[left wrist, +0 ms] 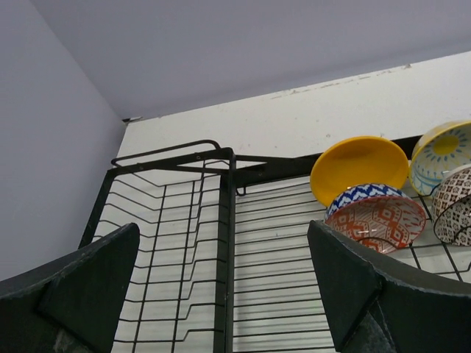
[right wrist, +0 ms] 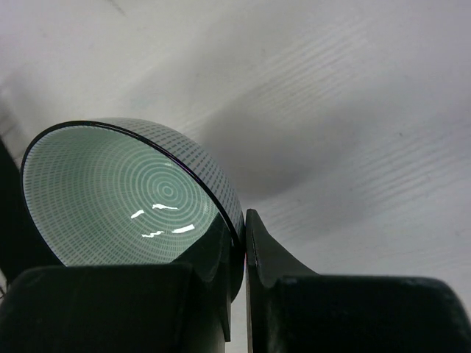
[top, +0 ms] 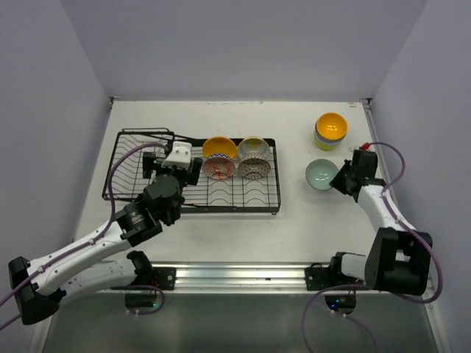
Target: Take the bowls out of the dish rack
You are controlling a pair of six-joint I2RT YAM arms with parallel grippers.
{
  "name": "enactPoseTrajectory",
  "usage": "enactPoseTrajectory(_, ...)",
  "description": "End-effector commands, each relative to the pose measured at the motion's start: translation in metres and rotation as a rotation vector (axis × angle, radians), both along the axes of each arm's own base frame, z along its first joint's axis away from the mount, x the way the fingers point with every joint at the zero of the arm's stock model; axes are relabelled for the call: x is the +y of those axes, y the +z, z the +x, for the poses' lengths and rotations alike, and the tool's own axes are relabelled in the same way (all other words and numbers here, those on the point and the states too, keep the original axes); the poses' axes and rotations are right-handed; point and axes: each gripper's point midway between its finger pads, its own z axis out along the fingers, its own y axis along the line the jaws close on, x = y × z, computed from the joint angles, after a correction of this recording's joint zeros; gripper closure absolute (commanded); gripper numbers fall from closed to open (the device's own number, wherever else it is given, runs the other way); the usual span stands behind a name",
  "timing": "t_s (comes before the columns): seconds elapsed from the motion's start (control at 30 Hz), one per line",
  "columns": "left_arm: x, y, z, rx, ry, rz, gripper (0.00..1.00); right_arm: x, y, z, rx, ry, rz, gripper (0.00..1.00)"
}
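Note:
The black wire dish rack (top: pixel 147 165) lies left of centre and also shows in the left wrist view (left wrist: pixel 221 220). At its right end stand an orange-yellow bowl (top: pixel 219 146), a red-brown patterned bowl (top: pixel 219 168), a light blue patterned bowl (top: pixel 253 145) and a brown patterned bowl (top: pixel 254 168). My left gripper (top: pixel 174 166) is open and empty above the rack's middle join (left wrist: pixel 221 294), left of the orange-yellow bowl (left wrist: pixel 358 165). My right gripper (top: pixel 340 179) is shut on the rim of a pale teal bowl (top: pixel 321 174), held tilted (right wrist: pixel 125 195), one finger inside, one outside (right wrist: pixel 243 243).
A stack of bowls with an orange-yellow one on top (top: pixel 330 129) stands on the white table (top: pixel 294 235) at the back right, just beyond the teal bowl. Grey walls enclose the table on three sides. The left arm's cable loops over the rack's left section.

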Motion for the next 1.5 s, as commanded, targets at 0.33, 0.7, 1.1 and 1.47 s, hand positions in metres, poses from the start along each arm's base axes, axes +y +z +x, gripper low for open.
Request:
enactPoseTrajectory(0.33,0.013,0.024,-0.002,-0.092,0.054,-0.091,0.00,-0.004,-0.025,0.026,0.021,0.010,0.102,0.97)
enactPoseTrajectory(0.7,0.009,0.022,-0.002,-0.088,0.028,-0.087,0.00,0.001,-0.026,0.028,0.016,0.038,0.119,0.44)
enactPoseTrajectory(1.1,0.002,0.018,0.000,-0.098,-0.005,-0.095,0.00,0.005,0.030,0.030,-0.141,0.054,0.112,0.16)
enactPoseTrajectory(1.47,-0.064,-0.017,0.021,-0.033,-0.280,0.072,0.00,0.014,0.063,0.026,-0.368,0.079,0.120,0.14)
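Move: The right hand grips the green bowl by its right rim, with the bowl's middle about 3 cm ahead and 5 cm left, 2 cm lower. Its landing spot on bare table is some 3 cm ahead, 6 cm left and 8 cm down; the bowl stack stands about 20 cm ahead, 2 cm left, 4 cm lower. From the empty left hand, the red-patterned bowl lies 11 cm ahead, 12 cm right, 25 cm down, with the orange bowl 7 cm beyond it. Down about 5 cm goes the right hand, easing to a stop to set the green bowl on the table; its fingers then open wide, let go of the rim, and the hand lifts some 10 cm, fingertips tilting up about 25 degrees. The left hand, still open, hovers, then swings about 5 cm right and 3 cm down towards the red-patterned bowl. ##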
